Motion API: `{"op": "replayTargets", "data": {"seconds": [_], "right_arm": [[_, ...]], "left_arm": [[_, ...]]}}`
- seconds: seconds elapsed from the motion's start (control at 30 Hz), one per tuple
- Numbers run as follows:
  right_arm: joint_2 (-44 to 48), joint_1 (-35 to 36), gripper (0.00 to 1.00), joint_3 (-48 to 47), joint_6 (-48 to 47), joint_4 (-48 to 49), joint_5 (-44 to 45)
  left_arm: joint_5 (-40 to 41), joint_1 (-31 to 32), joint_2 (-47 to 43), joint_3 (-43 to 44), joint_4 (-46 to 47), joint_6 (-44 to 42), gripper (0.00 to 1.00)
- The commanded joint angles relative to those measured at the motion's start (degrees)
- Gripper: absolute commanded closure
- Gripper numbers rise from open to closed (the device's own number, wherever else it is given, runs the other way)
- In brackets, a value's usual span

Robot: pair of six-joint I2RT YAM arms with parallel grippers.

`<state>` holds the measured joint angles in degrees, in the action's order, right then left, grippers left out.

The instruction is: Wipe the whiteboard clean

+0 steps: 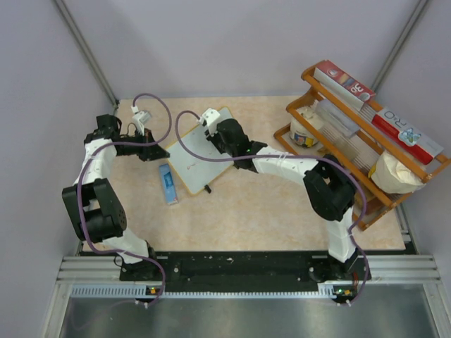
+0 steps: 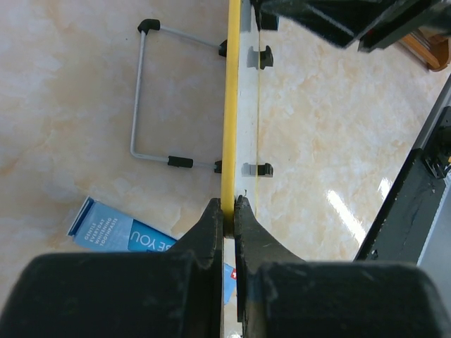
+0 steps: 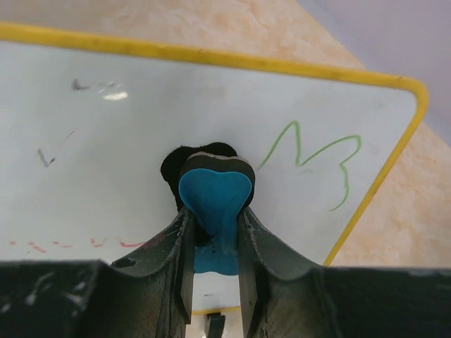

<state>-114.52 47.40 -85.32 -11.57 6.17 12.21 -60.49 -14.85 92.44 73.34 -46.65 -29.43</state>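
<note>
The whiteboard (image 1: 189, 167) lies tilted on the table, propped on a wire stand (image 2: 141, 91). My left gripper (image 1: 161, 148) is shut on its yellow frame (image 2: 231, 105) at the left edge, which the left wrist view shows edge-on between the jaws (image 2: 227, 209). My right gripper (image 1: 217, 141) hangs over the board's upper part, shut on a blue eraser (image 3: 215, 191) whose black felt presses on the white surface (image 3: 141, 127). A green scribble (image 3: 310, 151) sits to the eraser's right, red marks (image 3: 70, 245) low on the left, and faint grey marks (image 3: 77, 86) higher up.
A narrow blue marker box (image 1: 168, 184) lies on the table just in front of the board's left end, also under my left gripper (image 2: 113, 229). A wooden rack (image 1: 338, 151) with boxes, a tub and a bag fills the right side.
</note>
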Motion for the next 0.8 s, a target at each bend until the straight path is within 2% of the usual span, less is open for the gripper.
{"op": "replayTargets", "data": {"seconds": [0.0,0.43,0.77], "right_arm": [[-0.88,-3.44,1.00,-4.94,-0.29,2.44,0.10],[-3.87,-8.55,1.00,-7.14,-1.17,3.67,0.71],[-3.08,-8.11,1.00,-8.55,1.73,1.04,-2.71]], "left_arm": [[3.18,1.58,0.37,-1.18,-2.39,-6.69,1.00],[3.80,1.58,0.46,-1.18,-1.51,-6.60,1.00],[3.89,1.49,0.72,-1.27,-1.69,-6.69,1.00]]}}
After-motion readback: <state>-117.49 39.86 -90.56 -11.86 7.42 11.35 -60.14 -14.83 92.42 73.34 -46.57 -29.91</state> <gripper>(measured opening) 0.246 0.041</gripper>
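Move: The remaining green marker lines lie about 7 cm ahead of the right hand and 2 cm to its right, at roughly its own height. Beyond them the board's upper right corner stands some 13 cm ahead, 4 cm to the right and 5 cm higher; faint red traces are about 6 cm back, 6 cm left and 5 cm lower. From the left hand, the green lines are roughly 10 cm ahead and 18 cm to the right. Forward and to the right in one brisk stroke of about 8 cm, rising slightly, the right hand wipes the still-gripped eraser along the whiteboard, across the green lines towards the board's upper right corner. The wrist turns some 5–10 degrees clockwise, and the hand eases to a stop close to the right edge; the left hand keeps its pinch on the board's edge, holding still. ##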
